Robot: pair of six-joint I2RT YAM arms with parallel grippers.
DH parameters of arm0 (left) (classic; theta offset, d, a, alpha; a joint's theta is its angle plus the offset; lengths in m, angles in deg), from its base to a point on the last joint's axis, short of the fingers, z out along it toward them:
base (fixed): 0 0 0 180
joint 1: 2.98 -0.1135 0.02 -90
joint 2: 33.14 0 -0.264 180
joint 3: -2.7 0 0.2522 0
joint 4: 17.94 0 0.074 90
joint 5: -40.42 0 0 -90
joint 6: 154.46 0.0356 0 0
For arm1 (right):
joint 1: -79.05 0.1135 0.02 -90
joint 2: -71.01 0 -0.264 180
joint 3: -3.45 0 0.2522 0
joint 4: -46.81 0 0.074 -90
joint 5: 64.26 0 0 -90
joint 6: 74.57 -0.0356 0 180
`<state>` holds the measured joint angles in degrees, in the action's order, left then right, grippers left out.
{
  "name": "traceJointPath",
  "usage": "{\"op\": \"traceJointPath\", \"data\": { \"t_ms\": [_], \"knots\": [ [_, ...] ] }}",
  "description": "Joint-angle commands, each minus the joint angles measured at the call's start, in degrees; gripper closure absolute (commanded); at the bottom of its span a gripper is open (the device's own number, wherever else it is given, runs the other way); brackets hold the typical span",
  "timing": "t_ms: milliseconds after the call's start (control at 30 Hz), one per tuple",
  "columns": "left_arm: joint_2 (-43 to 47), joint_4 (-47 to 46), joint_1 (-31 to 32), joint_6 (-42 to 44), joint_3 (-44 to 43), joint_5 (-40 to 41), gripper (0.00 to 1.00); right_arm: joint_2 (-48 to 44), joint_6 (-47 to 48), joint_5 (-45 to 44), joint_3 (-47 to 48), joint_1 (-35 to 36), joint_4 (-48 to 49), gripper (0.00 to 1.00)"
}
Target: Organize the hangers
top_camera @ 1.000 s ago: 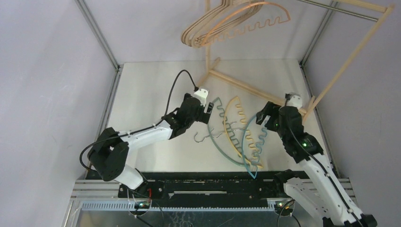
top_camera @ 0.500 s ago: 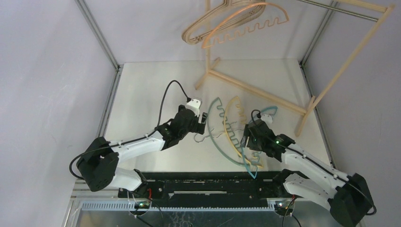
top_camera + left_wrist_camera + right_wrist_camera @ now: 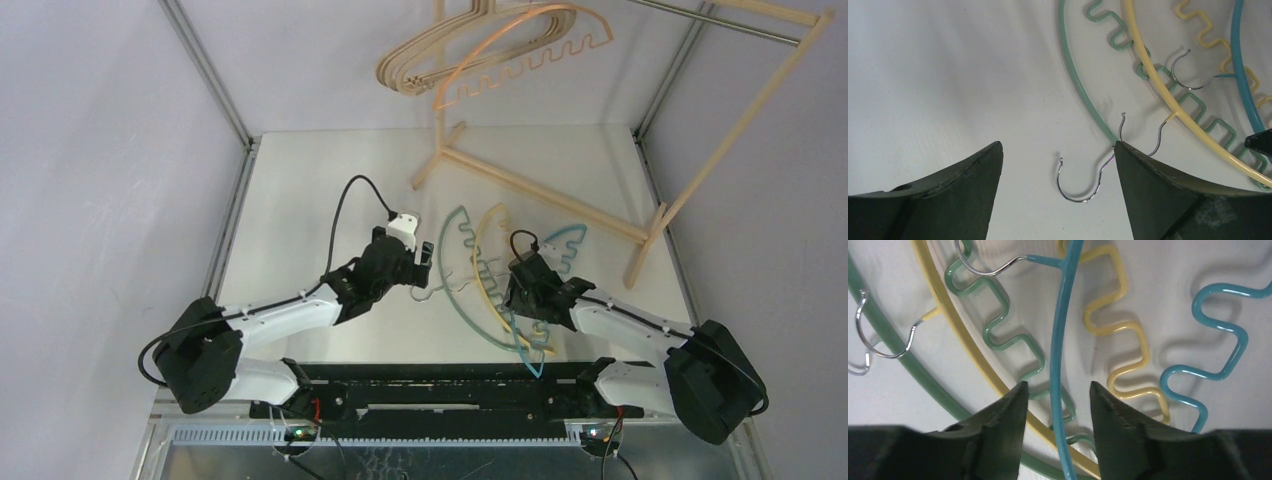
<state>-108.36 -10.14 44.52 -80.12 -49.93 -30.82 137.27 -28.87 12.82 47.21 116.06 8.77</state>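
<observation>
Three thin hangers lie overlapped on the table: a green one [image 3: 1083, 95], a yellow one [image 3: 1153, 75] and a blue one [image 3: 566, 238]. My left gripper [image 3: 1058, 145] is open, low over the table. Its fingers are above the green hanger's metal hook [image 3: 1083, 185] without touching it. My right gripper [image 3: 1058, 385] is open with the jaws partly narrowed. The blue hanger's arc [image 3: 1060, 340] runs between its fingertips with a gap on each side. Wooden hangers [image 3: 430, 60] and an orange hanger [image 3: 560, 50] hang from the rack at the top.
The pale wooden rack's base bar [image 3: 540, 190] crosses the table diagonally behind the hangers, with a slanted leg [image 3: 700, 170] at the right. Grey walls enclose the table on the left, back and right. The arms' bases sit on the black rail [image 3: 440, 385] at the near edge.
My right arm swung down from beside the rack onto the pile, its jaws narrowing around the blue arc. My left gripper drew back slightly toward me. The hung hangers turned a little.
</observation>
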Motion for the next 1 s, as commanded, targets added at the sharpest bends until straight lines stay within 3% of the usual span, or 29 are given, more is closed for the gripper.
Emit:
{"op": "traceJointPath", "data": {
  "t_ms": [0,300,433,700,800,967],
  "knots": [
    [1.8,-3.0,0.1,-1.0,0.8,-0.1,0.14,1.7,-1.3,-2.0,1.0,0.5,3.0,0.5],
    [3.0,-3.1,0.1,-0.7,1.9,0.9,0.14,3.5,-1.8,-2.2,0.6,1.3,4.0,1.0],
    [3.2,-2.6,0.0,-0.2,1.8,1.5,0.14,-1.8,-2.3,-5.0,1.9,2.7,0.3,1.0],
    [2.5,-2.7,0.0,-0.2,1.6,1.6,0.14,-24.2,-1.2,-10.0,8.4,2.4,-8.0,1.0],
    [2.2,-2.7,0.0,-0.4,1.5,1.2,0.14,-29.4,2.6,-10.0,11.1,0.7,-6.5,1.0],
    [1.7,-3.2,0.0,-0.8,1.4,0.6,0.14,-32.7,11.0,-9.1,17.3,-3.5,4.1,1.0]
  ]
}}
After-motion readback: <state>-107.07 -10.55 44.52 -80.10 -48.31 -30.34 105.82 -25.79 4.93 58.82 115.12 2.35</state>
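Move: The blue hanger's curved bar already runs between the right hand's part-open fingers, right at the hand point and about 1 cm below it. The yellow hanger's middle is some 5 cm ahead and level sideways; the green hanger's middle is about 6 cm ahead and 8 cm to the left, both roughly 1 cm down. From the left hand, that blue bar lies about 23 cm to the right, 8 cm back and 10 cm below. Down by barely 1 cm while its fingers shut fully, the right hand pinches the blue hanger's curved bar on the side of the neck nearer the robot. It then rises fast, ending some 20 cm above its start, drifting slightly forward and right, away from the yellow and green hangers, as the wrist tips the fingers up and forward by about 35 degrees. ##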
